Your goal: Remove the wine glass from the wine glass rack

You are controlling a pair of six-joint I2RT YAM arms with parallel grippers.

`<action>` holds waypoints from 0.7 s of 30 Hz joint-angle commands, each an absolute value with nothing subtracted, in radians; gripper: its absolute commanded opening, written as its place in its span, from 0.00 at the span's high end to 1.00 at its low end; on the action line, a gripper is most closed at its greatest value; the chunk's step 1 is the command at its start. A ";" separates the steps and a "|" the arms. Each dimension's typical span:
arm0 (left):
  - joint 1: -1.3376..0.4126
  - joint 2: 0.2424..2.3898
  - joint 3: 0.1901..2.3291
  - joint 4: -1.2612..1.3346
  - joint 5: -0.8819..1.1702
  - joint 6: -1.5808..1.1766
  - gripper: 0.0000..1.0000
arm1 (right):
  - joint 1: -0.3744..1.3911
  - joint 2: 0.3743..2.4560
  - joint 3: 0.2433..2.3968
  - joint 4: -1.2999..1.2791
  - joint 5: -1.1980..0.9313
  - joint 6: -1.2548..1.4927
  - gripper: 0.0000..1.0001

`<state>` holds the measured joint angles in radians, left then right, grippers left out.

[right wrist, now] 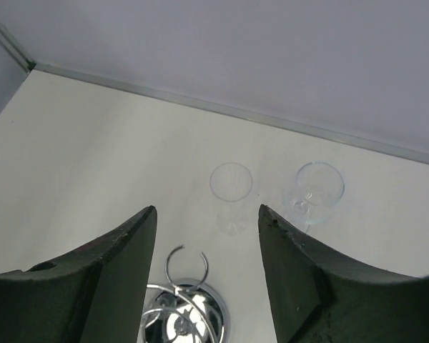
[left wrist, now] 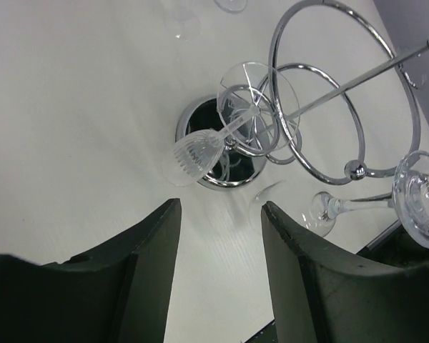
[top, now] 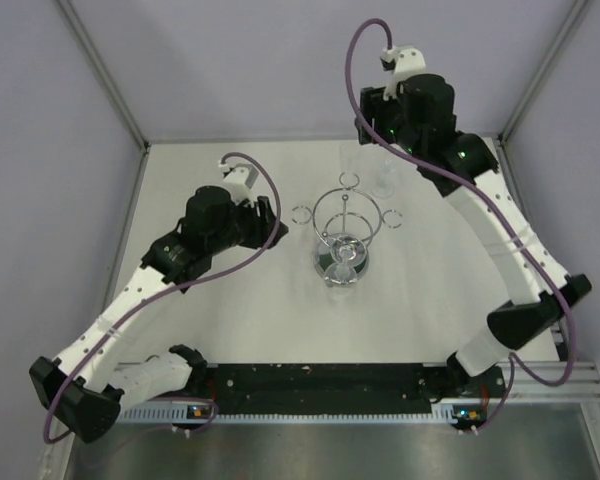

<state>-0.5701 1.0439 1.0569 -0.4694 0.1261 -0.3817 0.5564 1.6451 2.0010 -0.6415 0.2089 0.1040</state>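
Observation:
The chrome wine glass rack (top: 347,215) stands mid-table on its round mirrored base (left wrist: 193,128). A ribbed wine glass (left wrist: 199,152) hangs upside down on it, its foot caught in a ring. A second clear glass (left wrist: 419,199) appears to hang foot-up at the front of the rack. My left gripper (left wrist: 220,207) is open and empty, just left of the rack (top: 273,222). My right gripper (right wrist: 207,211) is open and empty, high behind the rack (top: 378,130). The rack's base (right wrist: 186,318) and an empty open ring show below it.
Two wine glasses stand on the table behind the rack: both plain, both also in the top view (top: 385,178). Enclosure walls close in the back and sides.

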 commanded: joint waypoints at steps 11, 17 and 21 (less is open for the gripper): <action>-0.336 1.173 1.080 -0.177 0.570 -0.682 0.46 | 0.571 1.220 1.588 -0.485 0.164 0.167 0.40; -0.313 1.268 1.084 -0.095 0.681 -0.736 0.47 | 0.571 1.160 1.499 -0.463 0.175 0.178 0.39; -0.314 1.315 1.083 -0.069 0.713 -0.768 0.48 | 0.571 1.144 1.465 -0.456 0.178 0.178 0.39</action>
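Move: The ribbed wine glass hangs foot-up from the rack's left hook, its middle about 6 cm ahead of the left hand, 5 cm to the right and 10 cm below. The rack's middle is 9 cm right of that glass, level with it; the near glass hangs 9 cm right of it and 8 cm nearer. From the right hand, the ribbed glass lies some 6 cm back, 12 cm left and 26 cm down; the standing flute is 10 cm ahead, 2 cm left, 27 cm down. The empty left hand arcs in towards the ribbed glass's foot on the left hook, lifting about 3 cm and sinking again as it goes roughly 5 cm forward and a little right, rolling so its right side rises some 25 degrees, with the fingers kept half open around the line of the foot and no contact to be seen. Meanwhile the right hand, empty and still open, draws back about 9 cm and 5 cm to the right, away from the standing flute, rising slightly before it sinks again. ##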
